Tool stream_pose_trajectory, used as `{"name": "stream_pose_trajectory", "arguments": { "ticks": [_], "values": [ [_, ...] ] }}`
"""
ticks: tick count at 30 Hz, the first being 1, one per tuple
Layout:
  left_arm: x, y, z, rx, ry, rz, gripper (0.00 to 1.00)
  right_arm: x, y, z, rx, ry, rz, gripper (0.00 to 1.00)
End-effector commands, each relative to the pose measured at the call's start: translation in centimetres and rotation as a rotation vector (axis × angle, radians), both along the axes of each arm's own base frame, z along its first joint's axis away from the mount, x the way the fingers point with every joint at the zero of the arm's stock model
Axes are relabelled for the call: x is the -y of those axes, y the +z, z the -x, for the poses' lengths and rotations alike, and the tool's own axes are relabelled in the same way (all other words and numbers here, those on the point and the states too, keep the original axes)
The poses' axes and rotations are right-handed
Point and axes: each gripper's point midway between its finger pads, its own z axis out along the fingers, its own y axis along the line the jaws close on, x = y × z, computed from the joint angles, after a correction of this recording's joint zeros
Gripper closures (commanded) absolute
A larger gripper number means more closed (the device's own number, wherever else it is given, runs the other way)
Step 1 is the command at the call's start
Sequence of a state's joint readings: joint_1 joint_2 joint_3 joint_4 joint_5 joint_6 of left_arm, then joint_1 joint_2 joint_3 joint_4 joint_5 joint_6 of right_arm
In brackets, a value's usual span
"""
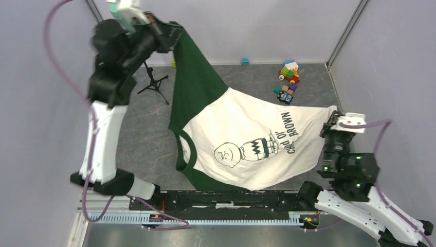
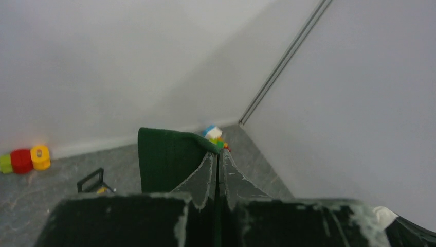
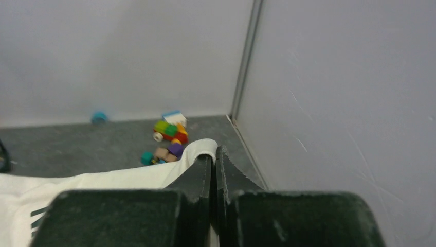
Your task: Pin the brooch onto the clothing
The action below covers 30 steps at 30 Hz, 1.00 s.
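The clothing (image 1: 247,136), a cream T-shirt with dark green sleeves and a cartoon boy print, hangs stretched between my two grippers above the grey floor. My left gripper (image 1: 167,36) is raised high at the back left, shut on the end of a green sleeve (image 2: 167,159). My right gripper (image 1: 331,121) is raised at the right, shut on the white hem corner (image 3: 198,152). In both wrist views the fingers pinch fabric with no gap. The brooch is out of view.
A pile of coloured toy blocks (image 1: 288,80) lies at the back right near the corner post. A small black tripod (image 1: 153,82) stands behind the left arm. A blue cap (image 1: 245,61) sits by the back wall. Pale walls close in on three sides.
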State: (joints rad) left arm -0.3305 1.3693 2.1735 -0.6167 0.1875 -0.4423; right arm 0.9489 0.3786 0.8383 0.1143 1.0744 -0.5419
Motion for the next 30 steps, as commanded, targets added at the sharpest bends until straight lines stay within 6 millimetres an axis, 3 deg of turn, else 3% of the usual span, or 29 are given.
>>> {"name": "stream_pose_trajectory", "arguments": {
  "ticks": [1,2,3,5,6,8,9,10,12,16,19,22,25,28,30],
  "values": [
    [4.6,-10.2,-9.7,-0.166,-0.092,-0.143,0.98,3.8,-4.2,1.3,-0.056,-0.244,-0.172,1.00],
    [5.9,-12.5,-11.3,-0.195,-0.129,-0.152,0.97,3.8,-5.9,1.3,-0.076,-0.271,-0.197,1.00],
    [7.4,-14.9,-12.1,-0.228,-0.184,-0.166,0.88,3.9,-7.6,1.4,-0.100,-0.300,-0.219,1.00],
    [10.2,-20.1,-13.7,-0.307,-0.244,-0.228,0.50,4.0,-11.2,1.6,-0.136,-0.348,-0.260,0.95],
    [11.3,-22.8,-14.3,-0.351,-0.249,-0.274,0.41,4.1,-13.0,1.7,-0.157,-0.372,-0.261,0.84],
    [12.7,-27.1,-14.7,-0.421,-0.220,-0.369,0.17,4.0,-15.7,1.7,-0.172,-0.404,-0.281,0.42],
    [13.2,-28.8,-14.6,-0.449,-0.203,-0.409,0.10,3.9,-16.5,1.7,-0.180,-0.413,-0.263,0.23],
    [13.8,-29.7,-14.1,-0.461,-0.200,-0.432,0.05,3.7,-16.7,1.5,-0.170,-0.399,-0.275,0.14],
    [13.9,-31.3,-13.2,-0.483,-0.175,-0.451,0.01,3.1,-15.9,1.1,-0.161,-0.353,-0.270,0.02],
    [12.3,-32.4,-10.8,-0.511,-0.120,-0.377,0.00,1.2,-14.2,-0.2,-0.165,-0.240,-0.208,0.02],
    [11.3,-33.7,-8.1,-0.535,-0.123,-0.311,0.00,-1.1,-14.5,-1.4,-0.228,-0.159,-0.106,0.02],
    [9.9,-37.8,-4.9,-0.636,-0.124,-0.287,0.00,-3.6,-15.2,-2.4,-0.300,-0.083,-0.040,0.02],
    [8.1,-43.3,-1.8,-0.771,-0.101,-0.300,0.00,-6.8,-16.5,-3.5,-0.366,0.035,-0.002,0.02],
    [6.4,-47.7,1.1,-0.874,-0.066,-0.292,0.00,-11.1,-19.1,-4.3,-0.443,0.198,0.003,0.02],
    [5.8,-49.5,2.9,-0.916,-0.067,-0.280,0.00,-13.4,-21.2,-4.6,-0.488,0.280,0.005,0.02]
  ]
}}
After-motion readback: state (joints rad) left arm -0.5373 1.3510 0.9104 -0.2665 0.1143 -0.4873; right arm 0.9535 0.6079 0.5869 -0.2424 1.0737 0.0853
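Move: Both hands hold up the sweatshirt; the bare table between the arms, where it is to be laid, is centred some 59 cm below the left hand, about 27 cm to its right and 6 cm back, and some 41 cm below the right hand, about 21 cm to its left and 4 cm ahead. The black open case stands about 24 cm ahead of the left hand and 4 cm right, low on the table. The small blue-black piece lies about 28 cm ahead of the right hand and 7 cm left, the toy train some 11 cm beyond that piece and 3 cm to its right. Still pinching the sweatshirt at either end, both hands fling it down onto the table, the left swinging about 16 cm forward as it plunges, the right dropping almost straight down about 16 cm, and both sets of fingers open wide on the way and let go. The left then draws back over the collar side and a little right, sinking to some 47 cm below its start with its fingers tipped well down, while the right, open and tipping down too, drifts left and slightly forward over the cloth. ##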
